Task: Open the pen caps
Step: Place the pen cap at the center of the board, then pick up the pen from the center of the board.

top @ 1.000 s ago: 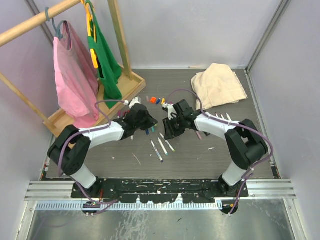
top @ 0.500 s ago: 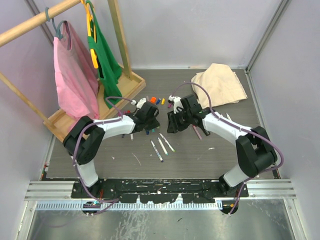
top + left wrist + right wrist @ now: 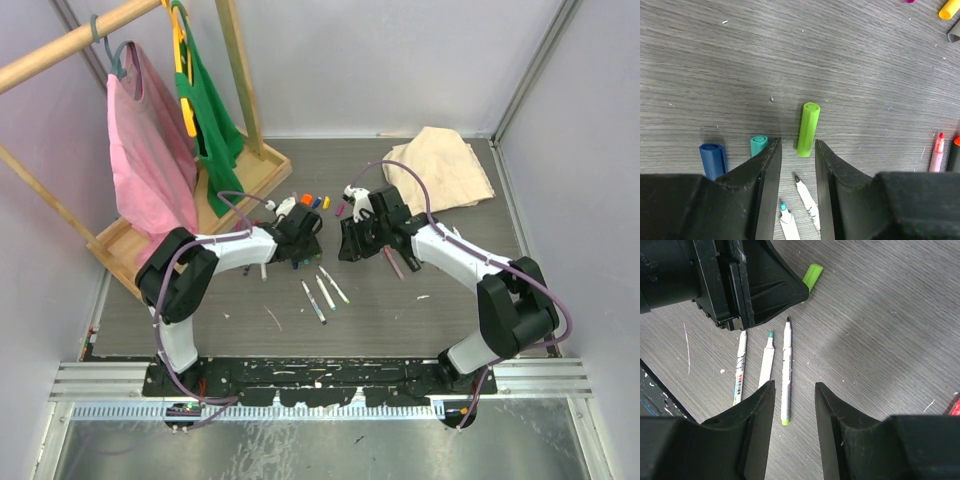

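Observation:
My left gripper (image 3: 797, 150) is open with nothing between its fingers. A light green pen cap (image 3: 808, 129) lies flat on the table just past its fingertips. A teal cap (image 3: 758, 145) and a blue cap (image 3: 713, 159) lie left of it. Two uncapped white pens (image 3: 807, 200) show under the jaws. My right gripper (image 3: 794, 390) is open and empty, hovering over three uncapped white pens (image 3: 786, 372). In the top view the left gripper (image 3: 303, 243) and right gripper (image 3: 350, 245) face each other mid-table. More caps (image 3: 313, 200) lie behind them.
A folded beige cloth (image 3: 437, 170) lies at the back right. A wooden rack (image 3: 250, 170) with a pink and a green garment stands back left. A pink pen (image 3: 936, 152) and a yellow cap (image 3: 949, 9) lie at the right of the left wrist view.
The left gripper has lowered toward the table and its jaws have opened. The green cap now lies loose on the table. The right gripper has shifted slightly toward the back.

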`<action>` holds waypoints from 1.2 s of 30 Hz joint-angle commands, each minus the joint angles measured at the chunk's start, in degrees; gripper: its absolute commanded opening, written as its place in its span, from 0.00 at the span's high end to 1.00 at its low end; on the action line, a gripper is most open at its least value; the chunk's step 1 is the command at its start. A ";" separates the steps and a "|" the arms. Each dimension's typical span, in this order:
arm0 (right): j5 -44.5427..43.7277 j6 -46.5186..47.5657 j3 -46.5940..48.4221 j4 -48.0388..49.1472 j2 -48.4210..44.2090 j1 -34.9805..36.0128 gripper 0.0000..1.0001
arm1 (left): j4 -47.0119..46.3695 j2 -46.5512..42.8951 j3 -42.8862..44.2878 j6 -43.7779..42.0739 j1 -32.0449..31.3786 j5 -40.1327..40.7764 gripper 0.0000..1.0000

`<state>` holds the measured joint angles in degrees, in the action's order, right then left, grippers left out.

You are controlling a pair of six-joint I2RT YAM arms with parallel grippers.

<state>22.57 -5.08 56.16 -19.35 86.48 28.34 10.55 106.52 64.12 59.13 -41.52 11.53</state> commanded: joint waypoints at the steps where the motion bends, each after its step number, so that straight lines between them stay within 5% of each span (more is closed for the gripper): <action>1: 1.15 0.41 1.24 1.51 -3.07 -0.39 0.56 | 2.31 0.00 1.93 -1.05 -0.06 2.04 0.65; 11: 2.07 1.33 1.23 1.43 -4.50 -0.85 0.56 | 2.20 -10.12 0.50 -7.70 -0.14 2.60 0.61; 21: 9.71 8.25 2.04 -1.19 -5.59 -1.98 0.56 | -8.80 -24.68 -13.68 -27.44 0.03 4.51 0.55; 29: 18.14 20.80 5.51 -9.75 -5.28 -2.23 0.54 | -11.91 -35.37 -25.22 -36.88 0.99 9.53 0.34; 36: 18.70 21.95 5.75 -10.39 -5.10 -2.32 0.53 | -10.01 -31.53 -26.26 -37.04 2.97 9.14 0.32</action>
<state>39.11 14.28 59.61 -28.91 83.11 26.24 2.81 72.86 37.32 24.05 -39.46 19.07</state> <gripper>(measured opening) 0.468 0.686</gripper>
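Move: The grey-capped marker lies about 13 cm left of the left hand, 3 cm back and 1 cm below. The green cap, already free, is 1 cm ahead and 1 cm right of that hand; the teal cap is 2 cm left and 1 cm back, and the navy cap 5 cm left and 2 cm back, all on the board. The clear-capped pen lies 4 cm left of the marker and 3 cm farther out. From the right hand, the marker is some 22 cm left, 5 cm back and 8 cm below. The green cap, already let go, is left on the board as the left hand rises about 8 cm off it, then swings some 11 cm left and a little back over the teal and navy caps towards the grey-capped marker, levelling and rolling its left side up, fingers spreading much wider. The empty right hand lifts and draws back 3–4 cm, turning about 20 degrees counter-clockwise. ##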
